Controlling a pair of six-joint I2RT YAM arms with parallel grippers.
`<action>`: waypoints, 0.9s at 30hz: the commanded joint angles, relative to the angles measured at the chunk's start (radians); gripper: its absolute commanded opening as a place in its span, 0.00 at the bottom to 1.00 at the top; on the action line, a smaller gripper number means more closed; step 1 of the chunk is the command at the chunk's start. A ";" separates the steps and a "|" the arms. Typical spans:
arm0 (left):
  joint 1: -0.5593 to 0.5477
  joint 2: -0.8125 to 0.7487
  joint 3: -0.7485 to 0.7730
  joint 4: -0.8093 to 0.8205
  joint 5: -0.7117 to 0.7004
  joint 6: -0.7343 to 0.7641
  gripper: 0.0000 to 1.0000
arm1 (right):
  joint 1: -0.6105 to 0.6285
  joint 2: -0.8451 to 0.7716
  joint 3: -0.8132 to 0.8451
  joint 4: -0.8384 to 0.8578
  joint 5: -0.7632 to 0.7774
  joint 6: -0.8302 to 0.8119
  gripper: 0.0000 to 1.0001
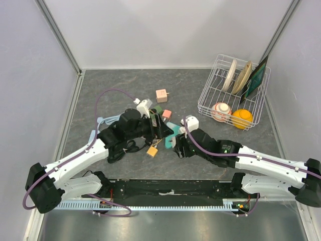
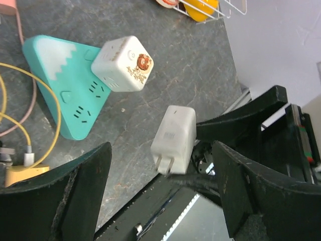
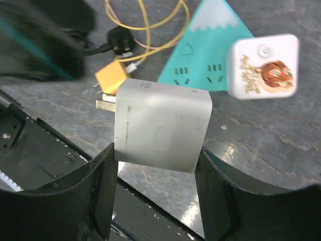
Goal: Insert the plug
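Observation:
The plug (image 3: 161, 125) is a white block charger with two flat metal prongs. My right gripper (image 3: 156, 163) is shut on it, holding it well above the table. The left wrist view shows the same plug (image 2: 174, 138) from the side, prongs pointing toward the near table edge. A teal mountain-shaped power strip (image 3: 200, 55) (image 2: 55, 85) lies flat beyond it, with free sockets facing up. A white cube adapter (image 3: 263, 65) (image 2: 123, 63) sits on the strip. My left gripper (image 2: 160, 196) is open beside the plug, with nothing between its fingers.
An orange plug (image 1: 152, 151) on a yellow cable lies left of the strip. Pink (image 1: 161, 95) and salmon (image 1: 167, 114) cubes and a white adapter (image 1: 144, 106) lie behind. A wire dish rack (image 1: 210, 95) with plates stands at the back right.

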 commanded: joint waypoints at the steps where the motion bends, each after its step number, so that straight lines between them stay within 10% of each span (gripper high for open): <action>1: -0.028 0.028 -0.006 0.061 -0.011 -0.058 0.87 | 0.071 0.017 0.061 0.123 0.076 -0.037 0.07; 19: -0.101 0.040 -0.057 0.102 -0.043 -0.112 0.64 | 0.085 -0.007 0.035 0.247 0.106 -0.013 0.04; 27: -0.102 -0.006 -0.091 0.165 -0.060 -0.130 0.04 | 0.085 -0.043 -0.026 0.308 0.097 0.010 0.19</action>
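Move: The white charger, already pinched in the right fingers with its prongs towards the left hand, lies about 5 cm to the right, 3 cm back and 4 cm below the open left hand; the left fingers are some 4 cm ahead, 6 cm left and 4 cm above the right hand. From the left hand, down on the table, the teal power strip lies 7 cm ahead and 5 cm right, the tiger cube 8 cm ahead and 10 cm right, and the yellow cube 2 cm back and 7 cm left. The left hand eases about 2.5 cm back and as far to its right, dipping some 2.5 cm and then rising by half of that, and late on closes its wide-open fingers around the prong end of the charger. The right hand keeps its grip and brings the charger up and to the left, about 3 cm each way, tilting roughly 10 degrees, to meet the left fingers. ##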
